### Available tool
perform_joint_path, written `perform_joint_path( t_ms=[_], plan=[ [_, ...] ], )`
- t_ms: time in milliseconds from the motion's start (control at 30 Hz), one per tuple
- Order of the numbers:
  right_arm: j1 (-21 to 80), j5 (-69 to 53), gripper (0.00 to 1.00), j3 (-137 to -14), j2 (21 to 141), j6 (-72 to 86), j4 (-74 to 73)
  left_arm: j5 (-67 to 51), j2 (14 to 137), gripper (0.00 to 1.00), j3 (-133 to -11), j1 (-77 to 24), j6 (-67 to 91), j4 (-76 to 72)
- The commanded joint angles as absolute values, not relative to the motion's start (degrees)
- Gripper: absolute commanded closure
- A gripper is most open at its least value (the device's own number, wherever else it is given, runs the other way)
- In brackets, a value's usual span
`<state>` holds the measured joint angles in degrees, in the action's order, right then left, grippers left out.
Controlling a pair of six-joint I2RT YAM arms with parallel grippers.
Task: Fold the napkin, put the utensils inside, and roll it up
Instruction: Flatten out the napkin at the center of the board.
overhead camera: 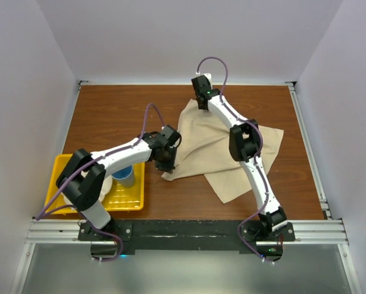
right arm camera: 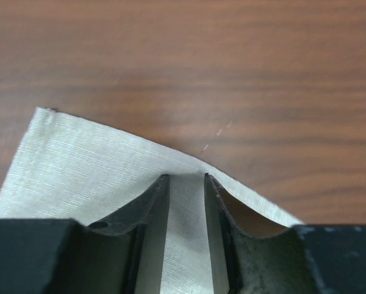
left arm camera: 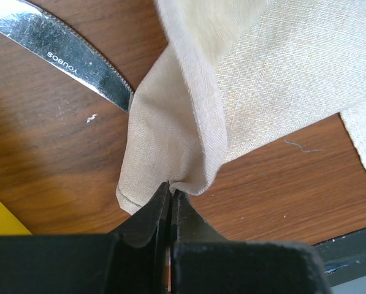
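Observation:
The beige napkin [overhead camera: 198,147] lies rumpled across the middle of the wooden table. My left gripper [overhead camera: 165,164] is at its near-left corner. In the left wrist view that gripper [left arm camera: 170,188] is shut on a bunched fold of the napkin [left arm camera: 281,79]. One of the utensils, a silver knife [left arm camera: 60,52], lies on the wood just beyond, with its blade tip hidden under the cloth. My right gripper [overhead camera: 202,105] is at the napkin's far corner. Its jaws [right arm camera: 186,179] stand apart over the napkin's edge [right arm camera: 78,165], with cloth showing in the gap.
A yellow tray [overhead camera: 130,199] sits at the near-left of the table, under the left arm. It holds a blue cup [overhead camera: 126,176] and something white [overhead camera: 106,187]. White walls close in the table on three sides. Bare wood [right arm camera: 232,61] lies beyond the napkin's far corner.

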<state>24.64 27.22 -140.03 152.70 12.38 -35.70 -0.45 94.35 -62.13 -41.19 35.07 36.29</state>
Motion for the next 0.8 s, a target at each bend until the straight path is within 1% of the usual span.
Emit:
perform_joint_path(
  t_ms=[0,33,67,100,167,233,267,300,333,367,400,433,467,533,567,600,633,667,767],
  plan=[
    [23.0,27.0,0.62,-144.0,150.3,11.4,-39.1,-1.7,95.2,1.00,-66.2,-40.8,36.2,35.2],
    [23.0,23.6,0.54,-143.4,147.9,12.4,-39.5,-1.6,95.3,1.00,-67.3,-40.8,35.9,35.4],
    [23.0,22.3,0.49,-140.7,145.7,13.4,-39.8,-1.5,95.2,1.00,-67.7,-40.8,35.6,35.4],
    [23.2,21.7,0.46,-139.8,141.9,17.4,-43.1,-1.1,95.1,1.00,-67.9,-40.8,35.5,35.5],
    [23.1,18.8,0.42,-137.0,138.7,21.1,-48.2,-1.0,94.6,1.00,-68.6,-40.6,35.3,35.6],
    [23.2,18.3,0.41,-132.5,132.8,24.6,-54.2,-1.2,94.2,1.00,-69.1,-40.4,35.2,35.0],
    [23.2,17.5,0.40,-124.9,129.9,25.5,-55.1,-1.3,94.0,1.00,-69.2,-40.3,35.2,34.6],
    [23.3,17.2,0.40,-120.3,127.4,25.6,-55.6,-1.6,94.1,1.00,-69.6,-40.1,35.1,34.2],
    [23.4,17.4,0.40,-115.8,121.7,26.0,-55.9,-1.8,94.1,1.00,-69.9,-39.6,34.9,34.1],
    [23.3,17.4,0.40,-107.7,118.9,25.8,-56.1,-2.1,94.2,1.00,-70.3,-39.4,34.8,34.1],
    [23.6,17.9,0.40,-103.6,116.0,25.6,-55.6,-2.9,94.7,1.00,-71.2,-39.0,34.7,34.0],
    [23.9,18.3,0.40,-99.6,109.8,25.3,-55.0,-3.3,95.0,1.00,-71.6,-38.2,34.5,34.1],
    [24.1,15.2,0.41,-92.1,107.3,23.6,-54.2,-3.8,95.3,1.00,-72.1,-37.8,34.5,34.3],
    [24.8,12.4,0.41,-86.2,102.8,23.5,-54.0,-5.4,96.3,1.00,-73.6,-36.5,34.5,34.7],
    [25.1,11.3,0.41,-80.7,98.9,24.9,-54.7,-6.0,96.7,1.00,-74.1,-36.1,34.5,34.9],
    [26.1,10.6,0.42,-77.7,96.8,25.5,-54.7,-7.2,97.4,1.00,-75.0,-35.8,34.5,35.2],
    [26.7,10.1,0.43,-72.1,94.9,26.1,-54.4,-7.8,97.6,1.00,-75.4,-35.2,34.4,35.3],
    [27.4,10.1,0.43,-69.5,90.7,28.3,-54.2,-8.4,97.9,1.00,-75.8,-34.9,34.5,35.4],
    [29.4,8.3,0.45,-60.9,84.6,31.0,-51.8,-9.9,98.6,1.00,-76.9,-34.6,34.6,35.4]
  ],
)
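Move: My right fingers, partly open, are over the napkin's far edge: its far-left corner is about 5 cm ahead and 5 to the left. The near flap my right hand heads back for lies some 42 cm back, 8 to the right, slightly below. My left hand pinches the near-left fold; from it the knife is about 11 cm ahead and 5 left, that far-left corner 40 ahead and 5 right, and the near flap 5 back and 25 right. I lift my right hand off the far edge and sweep it back over the napkin towards the near flap, over 30 cm and a little to the right, arching up before sinking, fingers opening wider and tipping nearly 30 degrees further down. My left hand keeps its pinch and draws the fold forward and up, about 6 cm forward. ##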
